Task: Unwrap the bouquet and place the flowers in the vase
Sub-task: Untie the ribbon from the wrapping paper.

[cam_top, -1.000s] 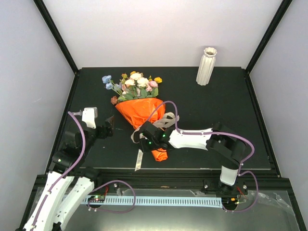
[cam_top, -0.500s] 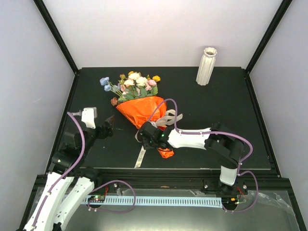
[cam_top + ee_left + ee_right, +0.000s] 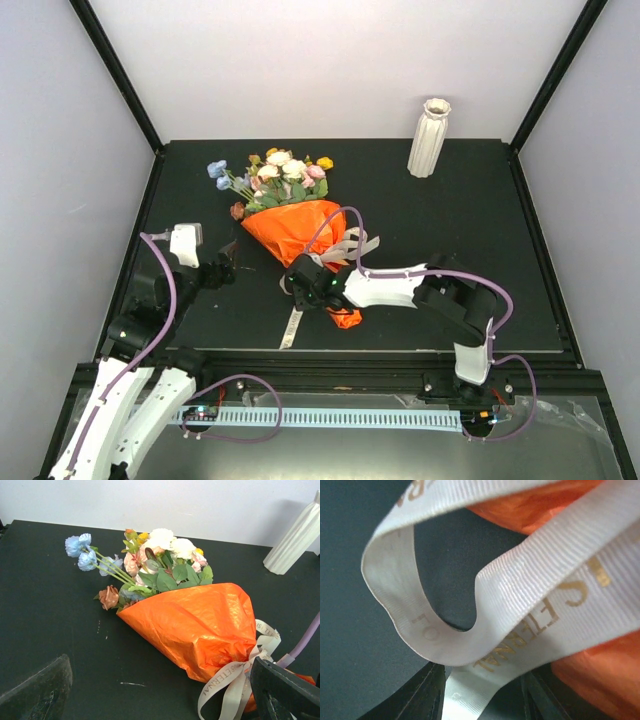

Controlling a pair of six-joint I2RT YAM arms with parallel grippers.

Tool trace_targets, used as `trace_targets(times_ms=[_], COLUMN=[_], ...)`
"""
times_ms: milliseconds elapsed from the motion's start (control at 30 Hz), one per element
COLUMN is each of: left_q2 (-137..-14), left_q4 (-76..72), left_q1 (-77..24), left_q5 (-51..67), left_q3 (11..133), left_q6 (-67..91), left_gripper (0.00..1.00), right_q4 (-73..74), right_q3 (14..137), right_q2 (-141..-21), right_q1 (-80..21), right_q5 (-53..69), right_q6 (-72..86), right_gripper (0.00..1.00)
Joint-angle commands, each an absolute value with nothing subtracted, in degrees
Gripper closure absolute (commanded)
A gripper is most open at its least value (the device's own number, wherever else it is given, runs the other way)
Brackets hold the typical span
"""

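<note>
The bouquet lies on the black table, its orange paper still around the stems and the flowers fanning out toward the far left. A cream ribbon is tied at its narrow end. My right gripper is at that tied end. In the right wrist view, the ribbon loops right in front of the right gripper and runs down between its parted fingers. My left gripper hangs open to the bouquet's left and touches nothing. The white ribbed vase stands upright at the far right.
A loose ribbon tail trails toward the table's front edge. The right arm's purple cable arches over the bouquet. Black frame posts and white walls close the table on three sides.
The right gripper has shifted slightly at the tied end, and its fingers have parted a little more. The bouquet shifted slightly. The left arm has not moved.
</note>
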State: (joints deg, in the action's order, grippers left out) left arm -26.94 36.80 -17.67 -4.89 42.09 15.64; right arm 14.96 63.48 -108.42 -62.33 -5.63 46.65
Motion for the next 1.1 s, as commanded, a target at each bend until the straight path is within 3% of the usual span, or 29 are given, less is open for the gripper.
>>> trace_targets(times_ms=[0,233,467,733,1067], left_q2=[-26.38,-26.36,-26.5,-26.49,-26.23], left_q4=[36.06,36.02,35.97,35.91,36.03], left_q1=[-17.23,-17.09,-16.98,-16.96,-16.87], left_q5=[-4.32,-4.26,-4.04,-3.68,-4.23], left_q3=[42.51,42.54,42.48,42.45,42.53], left_q6=[15.9,15.91,15.86,15.9,16.05], left_gripper=[0.01,0.01,0.01,0.01,0.01], right_q4=[13.46,12.0,5.47,-5.16,-1.16], right_q3=[64.17,63.49,60.23,51.47,51.69], right_q2=[-109.84,-110.07,-107.75,-99.93,-98.86], right_q1=[-61.55,-60.87,-60.85,-60.82,-60.9], right_q5=[-5.49,-4.13,-2.13,-4.15,-5.65], right_q6=[46.18,45.8,43.59,45.7,52.01], right_gripper=[0.57,0.72,0.98,0.99,0.98])
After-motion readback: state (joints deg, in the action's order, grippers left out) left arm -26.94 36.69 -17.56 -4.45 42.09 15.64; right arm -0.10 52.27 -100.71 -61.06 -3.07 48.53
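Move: The right hand's half-open fingers straddle the ribbon tail, which lies right at the hand point and about 1 cm below it. The bow's knot is some 9 cm ahead and 5 cm to the right, a couple of centimetres higher; the orange paper's gathered end is roughly 3 cm back and 10 cm to the right, at table height. From the idle left hand the ribbon tail is about level ahead, 14 cm to the right and 25 cm below. The right fingers shut on the ribbon tail just above the table and pinch it, the hand easing barely 1 cm forward and left as they close. Keeping them shut, it then lifts the tail nearly 3 cm, edging about 1 cm back to the right, while the wrist rolls some 10 degrees, its left side rising. ##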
